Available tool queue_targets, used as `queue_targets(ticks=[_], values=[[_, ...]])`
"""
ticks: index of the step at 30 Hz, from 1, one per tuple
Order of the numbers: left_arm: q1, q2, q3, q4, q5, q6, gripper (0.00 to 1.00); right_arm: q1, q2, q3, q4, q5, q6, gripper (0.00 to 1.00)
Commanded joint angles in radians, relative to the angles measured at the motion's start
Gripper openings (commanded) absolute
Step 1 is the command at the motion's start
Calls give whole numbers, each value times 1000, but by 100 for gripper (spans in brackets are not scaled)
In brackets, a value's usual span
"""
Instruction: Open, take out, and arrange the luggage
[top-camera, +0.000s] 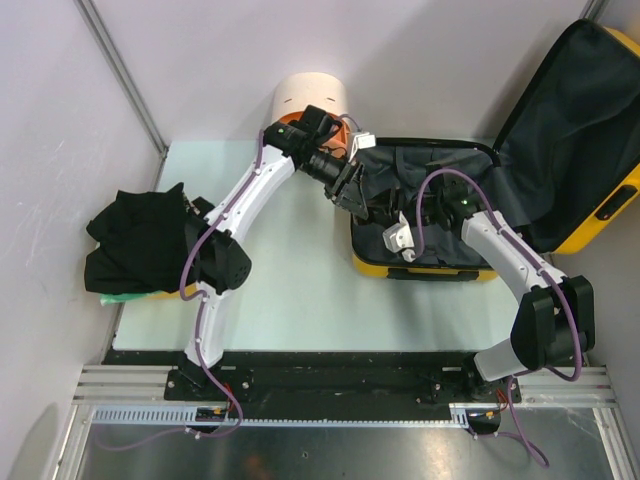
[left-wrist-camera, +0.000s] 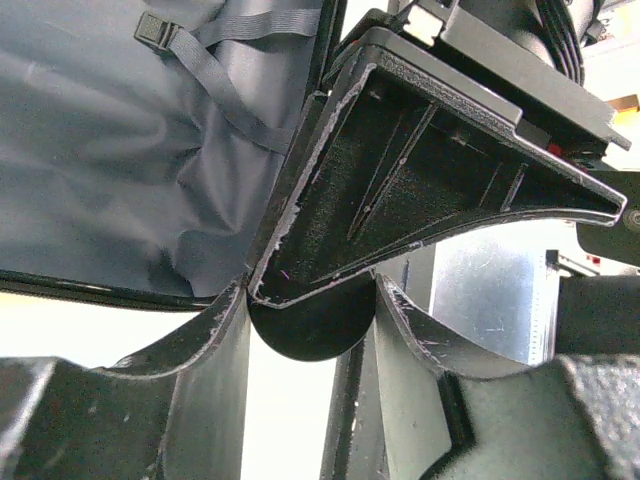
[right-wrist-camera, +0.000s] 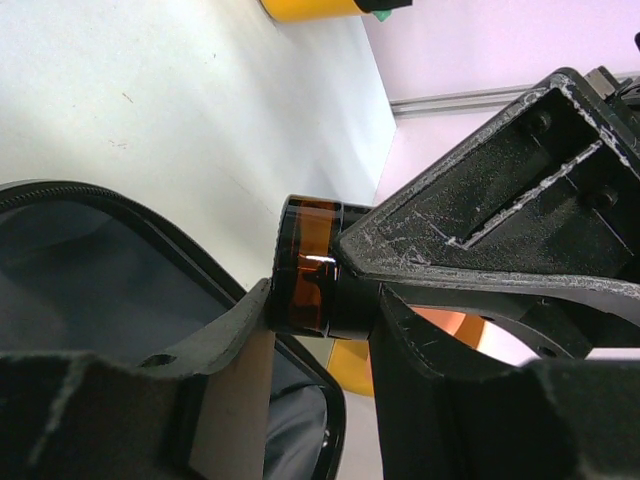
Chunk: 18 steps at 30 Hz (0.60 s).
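Note:
The yellow luggage (top-camera: 430, 268) lies open on the right of the table, its lid (top-camera: 570, 130) raised and the dark lining (left-wrist-camera: 100, 150) showing. Both grippers meet above the open shell. My right gripper (right-wrist-camera: 325, 295) is shut on a small dark bottle with an amber band (right-wrist-camera: 305, 265), one finger on each end. My left gripper (left-wrist-camera: 312, 290) comes from the other side. Its two fingers press on the bottle's round body (left-wrist-camera: 310, 335). In the top view my left gripper (top-camera: 372, 205) and my right gripper (top-camera: 398, 215) hide the bottle.
A heap of black clothing (top-camera: 140, 240) lies at the table's left edge. A cream-and-orange cylindrical container (top-camera: 305, 95) stands at the back, just behind the left arm. The luggage's black rim (right-wrist-camera: 150, 215) runs below the right gripper. Walls close in the left and back.

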Motion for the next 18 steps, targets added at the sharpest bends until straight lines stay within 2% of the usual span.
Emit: queue_targets(ticks=[1,2,3,4,5,7,10,13,14,18], values=[[9,-39,22,7,25,10,5,-14,-41,-10,93,-34,-515,29],[14,-40,19,7,25,5,0,-18,-42,-15,112,-34,-496,42],[18,-42,16,7,23,4,0,-26,-47,-30,130,-32,-483,51],[27,-51,11,9,22,2,0,-31,-48,-38,182,-32,-462,68],[34,-53,10,7,17,1,0,-34,-51,-44,216,-26,-434,79],[60,-63,8,9,0,-6,0,-46,-65,-77,347,1,-306,100],[106,-63,58,13,-33,-38,0,-77,-74,-108,461,61,-170,100],[142,-82,99,76,-160,-82,0,-118,-81,-125,513,131,-57,100],[149,-105,102,100,-270,-88,0,-126,-81,-131,523,153,-34,100],[187,-109,152,243,-510,-168,0,-166,-88,-180,569,241,54,100]])
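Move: Both hands already hold the small black canister end to end, just off the suitcase's left side. From the left hand, the open orange top drawer of the cabinet is about 20 cm ahead, 10 cm left and slightly lower, perhaps 5 cm. The open suitcase's middle lies some 15 cm to its right, 4 cm ahead and 15 cm below. From the right hand, the drawer is roughly 20 cm ahead, 13 cm left and 5 cm below. The right fingers spring wide open and let go of the canister while the left keeps its pinch. Speeding up, the left hand then carries the canister about 9 cm forward and 7 cm left towards the open drawer, turning some 20 degrees counter-clockwise. The right hand draws away over the suitcase, about 7 cm forward, 6 cm right and 3 cm up, rolling some 20 degrees and swinging clockwise. ##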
